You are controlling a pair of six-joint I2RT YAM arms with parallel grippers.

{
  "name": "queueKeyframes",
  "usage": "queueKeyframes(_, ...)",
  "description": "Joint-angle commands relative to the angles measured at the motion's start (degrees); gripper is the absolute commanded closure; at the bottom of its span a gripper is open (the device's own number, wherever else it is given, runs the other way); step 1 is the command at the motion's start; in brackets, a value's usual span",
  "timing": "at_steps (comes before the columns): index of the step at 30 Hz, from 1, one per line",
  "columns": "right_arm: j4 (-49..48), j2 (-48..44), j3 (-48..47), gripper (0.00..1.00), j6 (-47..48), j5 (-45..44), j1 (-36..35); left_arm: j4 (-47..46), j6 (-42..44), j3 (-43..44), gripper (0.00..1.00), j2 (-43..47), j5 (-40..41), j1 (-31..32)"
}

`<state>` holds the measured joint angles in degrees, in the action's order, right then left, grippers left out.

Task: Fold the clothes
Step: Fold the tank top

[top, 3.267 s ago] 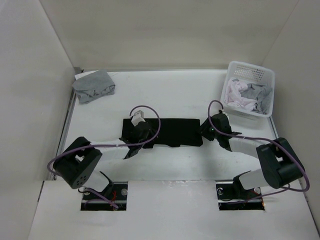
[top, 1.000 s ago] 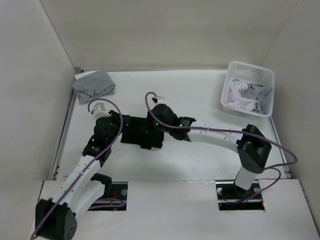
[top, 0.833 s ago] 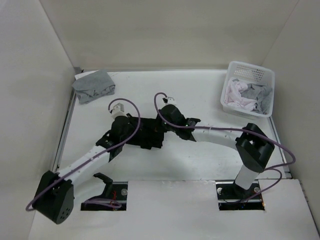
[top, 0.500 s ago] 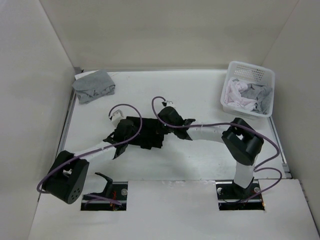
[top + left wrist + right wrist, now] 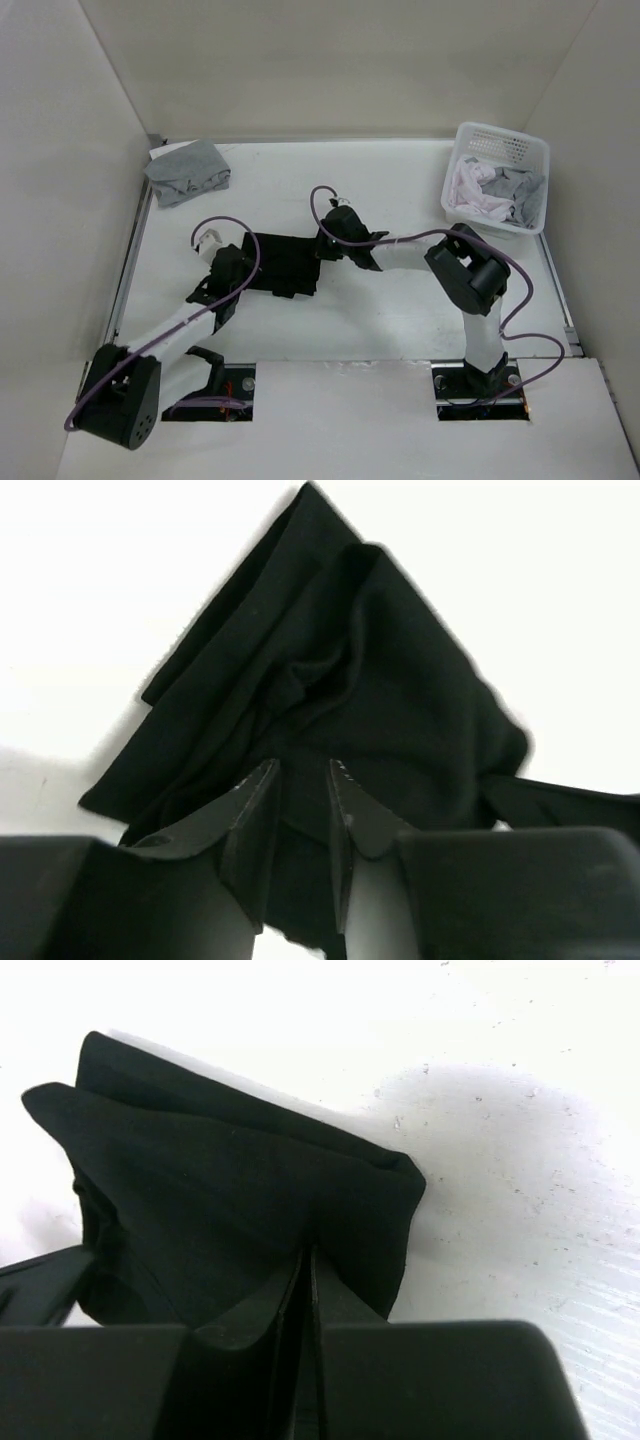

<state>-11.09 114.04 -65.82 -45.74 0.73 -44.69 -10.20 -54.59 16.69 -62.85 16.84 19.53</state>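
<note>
The black garment (image 5: 280, 262) lies folded into a compact block in the middle of the table, with layered edges showing in the left wrist view (image 5: 380, 660) and a folded corner in the right wrist view (image 5: 220, 1180). My left gripper (image 5: 242, 272) sits at the garment's left edge. Its jaws (image 5: 302, 772) stand a little apart, with black fabric under the gap. At the garment's right end, my right gripper (image 5: 326, 247) has its jaws (image 5: 309, 1252) pressed almost together on the fabric. A light grey garment (image 5: 187, 172) lies at the back left.
A white lattice basket (image 5: 500, 132) stands at the back right, holding white, pale pink and grey clothes (image 5: 495, 190). White walls close in the table on the left, back and right. Purple cables loop above both wrists.
The black garment, a wide strip earlier, is now a short block. Within the last second the left gripper moved out to its left edge, and the right gripper stayed at its right end.
</note>
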Motion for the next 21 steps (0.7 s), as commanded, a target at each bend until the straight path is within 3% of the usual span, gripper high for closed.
queueKeyframes(1,-3.4,-1.0,-0.3,0.89,-0.8,1.2,1.0,5.1,-2.3,-0.7,0.73,8.2,0.1,-0.8)
queueKeyframes(4,-3.5,-4.7,1.7,0.84,-0.8,0.8,2.0,8.8,-2.6,-1.0,0.61,15.4,2.1,-1.4)
queueKeyframes(8,-3.8,-11.8,5.3,0.59,-0.1,0.9,2.0,17.1,-3.1,1.6,0.50,14.5,1.2,-2.8)
queueKeyframes(11,-3.8,-16.9,8.5,0.46,1.2,0.7,2.0,20.7,-6.0,2.1,0.47,13.3,-3.0,-3.4)
queueKeyframes(17,-3.5,-24.1,14.2,0.41,2.6,0.7,1.1,25.1,-11.2,0.2,0.45,13.4,-6.9,-4.8)
queueKeyframes(21,-3.4,-26.1,15.7,0.41,3.5,0.8,-0.2,22.0,-12.3,0.6,0.43,9.7,-7.2,-4.6)
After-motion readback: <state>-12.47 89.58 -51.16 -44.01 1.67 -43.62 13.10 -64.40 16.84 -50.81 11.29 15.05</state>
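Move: The folded tank top's middle lies about 8 cm right of the left hand, level with it fore and aft and some 3 cm lower. Its near-left corner, where the left fingers are headed, is about 5 cm back, 1 cm to the right and 3 cm down. From the right hand, that middle is 5 cm back, 9 cm left and 2 cm below. The grey folded pile lies 23 cm ahead and 13 cm left of the left hand. Hop the left gripper up some 4.5 cm while opening it, then draw it back about 5 cm and slightly left as it sinks again, tilting the fingers down, so they straddle the tank top's near edge by the near-left corner. Meanwhile let the right fingers rest briefly on the cloth's right part, then open them, come free, and rise about 10 cm, going right and back. ##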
